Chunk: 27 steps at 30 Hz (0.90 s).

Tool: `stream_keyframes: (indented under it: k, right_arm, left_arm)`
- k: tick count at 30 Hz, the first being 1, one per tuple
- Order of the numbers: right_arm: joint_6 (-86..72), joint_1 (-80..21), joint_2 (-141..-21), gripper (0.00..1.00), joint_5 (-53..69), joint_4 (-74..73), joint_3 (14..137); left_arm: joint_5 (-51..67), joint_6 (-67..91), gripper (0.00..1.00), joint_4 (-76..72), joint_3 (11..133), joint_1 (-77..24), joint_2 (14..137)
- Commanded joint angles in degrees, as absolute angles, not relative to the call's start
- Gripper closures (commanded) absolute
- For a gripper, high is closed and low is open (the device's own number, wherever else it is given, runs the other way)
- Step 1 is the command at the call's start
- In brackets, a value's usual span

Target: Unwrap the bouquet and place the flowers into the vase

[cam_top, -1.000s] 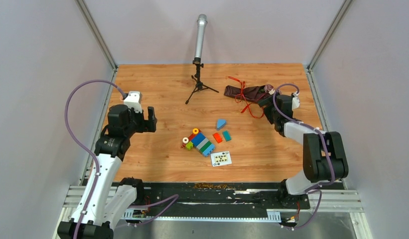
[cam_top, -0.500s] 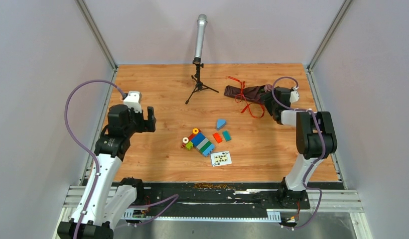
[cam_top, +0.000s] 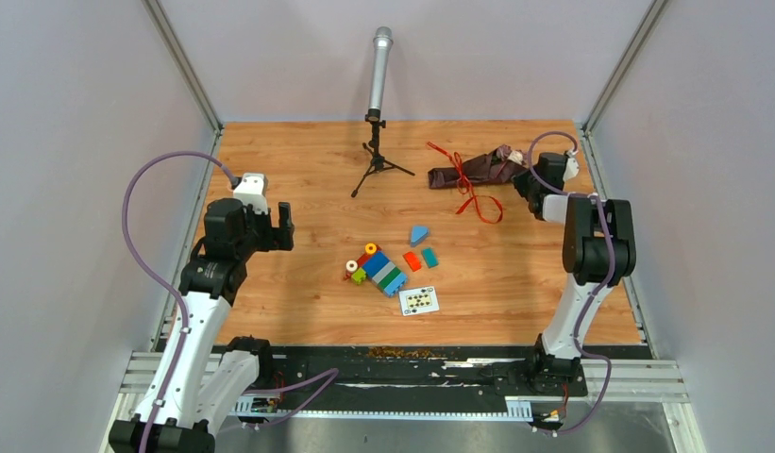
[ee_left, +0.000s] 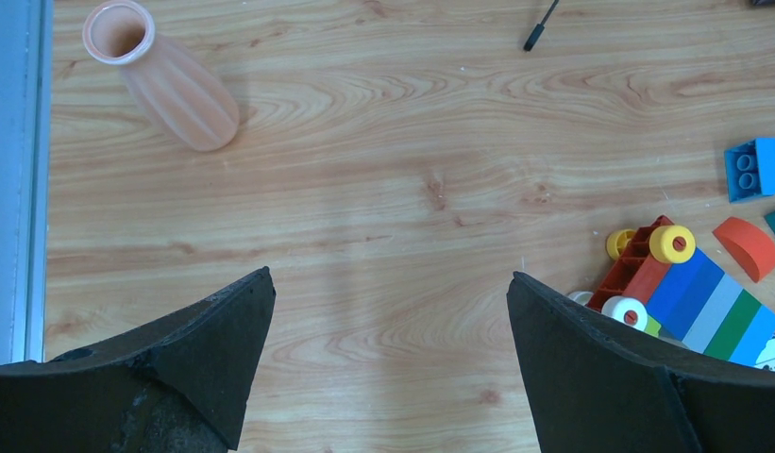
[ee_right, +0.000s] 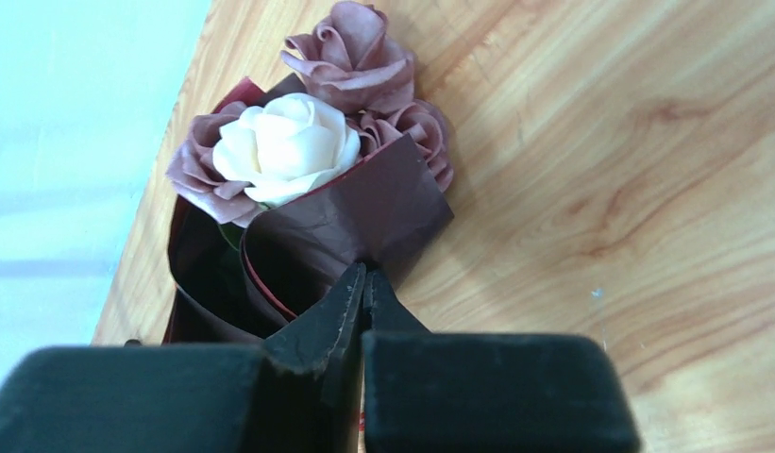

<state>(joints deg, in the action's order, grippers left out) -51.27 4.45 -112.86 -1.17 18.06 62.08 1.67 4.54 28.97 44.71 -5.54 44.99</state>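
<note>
The bouquet (cam_top: 473, 170), a dark maroon paper cone with a loose red ribbon (cam_top: 470, 192), lies at the back right of the table. My right gripper (cam_top: 525, 176) is at its flower end. In the right wrist view my right gripper (ee_right: 365, 276) is shut, pinching the edge of the maroon wrap (ee_right: 364, 212). The flowers poke out just beyond: a cream rose (ee_right: 284, 146) among dusty purple roses (ee_right: 350, 57). The salmon-pink ribbed vase (ee_left: 166, 80) stands at the upper left of the left wrist view. My left gripper (ee_left: 388, 283) hovers open over bare wood, well short of it. In the top view the vase is hidden.
A grey microphone on a tripod (cam_top: 377, 94) stands at the back centre. Coloured toy blocks (cam_top: 383, 269) and a small card (cam_top: 419, 300) lie mid-table, the blocks (ee_left: 690, 283) also right of my left gripper. The back wall runs close beside the bouquet.
My right gripper closed onto the wrap and moved toward the back right corner. The bouquet's flower end swung that way with it. The left arm stayed still.
</note>
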Motion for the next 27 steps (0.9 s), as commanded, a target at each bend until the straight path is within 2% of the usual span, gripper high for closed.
stream_keyframes:
  k: [1, 5, 10, 12, 15, 18, 21, 27]
  right_arm:
    - [-46.2, 6.5, -112.6, 1.0, 5.8, 22.8, 65.1]
    - [-42.1, 8.3, -109.8, 0.97, 8.9, 20.5, 63.9]
    - [-39.7, 8.1, -104.5, 0.78, 10.1, 14.4, 61.2]
    - [-41.6, 7.5, -103.3, 0.71, 11.8, 13.8, 60.0]
    - [-44.8, 5.1, -102.4, 0.55, 12.8, 11.8, 59.1]
    - [-50.8, 2.6, -101.5, 0.45, 12.6, 14.3, 56.7]
    - [-56.9, -1.9, -101.2, 0.39, 11.0, 18.9, 53.7]
    - [-62.1, -8.3, -104.4, 0.34, 7.0, 18.9, 56.2]
  left_arm:
    - [1.3, 3.4, 0.0, 27.9, 44.6, -5.8, 44.0]
    - [1.9, 3.4, 0.0, 27.8, 44.5, -5.7, 44.0]
    - [2.4, 3.3, 0.0, 27.6, 44.5, -5.8, 44.2]
    - [2.4, 3.3, 0.0, 27.5, 44.5, -5.7, 44.4]
    - [2.5, 3.4, 0.0, 27.6, 44.6, -5.7, 44.7]
    - [2.4, 3.4, 0.0, 27.6, 44.6, -5.8, 44.8]
    - [2.3, 3.5, 0.0, 27.6, 44.5, -5.8, 44.8]
    - [2.8, 3.6, 0.0, 27.6, 44.5, -5.8, 44.6]
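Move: Roughly 16 cm to the right hand's left and 2 cm back, slightly lower, lies the red ribbon's knot on the bouquet. The dark wrapper's middle is about 12 cm left and 1 cm ahead; the flower heads lie some 6 cm ahead and 4 cm left, the blue block 16 cm back and 30 cm left. From the left hand the knot is about 22 cm ahead, 49 cm right and 17 cm below. Backing off from the wrapper's flower end, the right hand, shut at the paper's edge, eases right a little and rises about 4 cm while starting to open. It then sweeps left and back and sinks again to the red ribbon, ending some 11 cm to the left, fingers about two-thirds open and turned some 15 degrees counter-clockwise. ##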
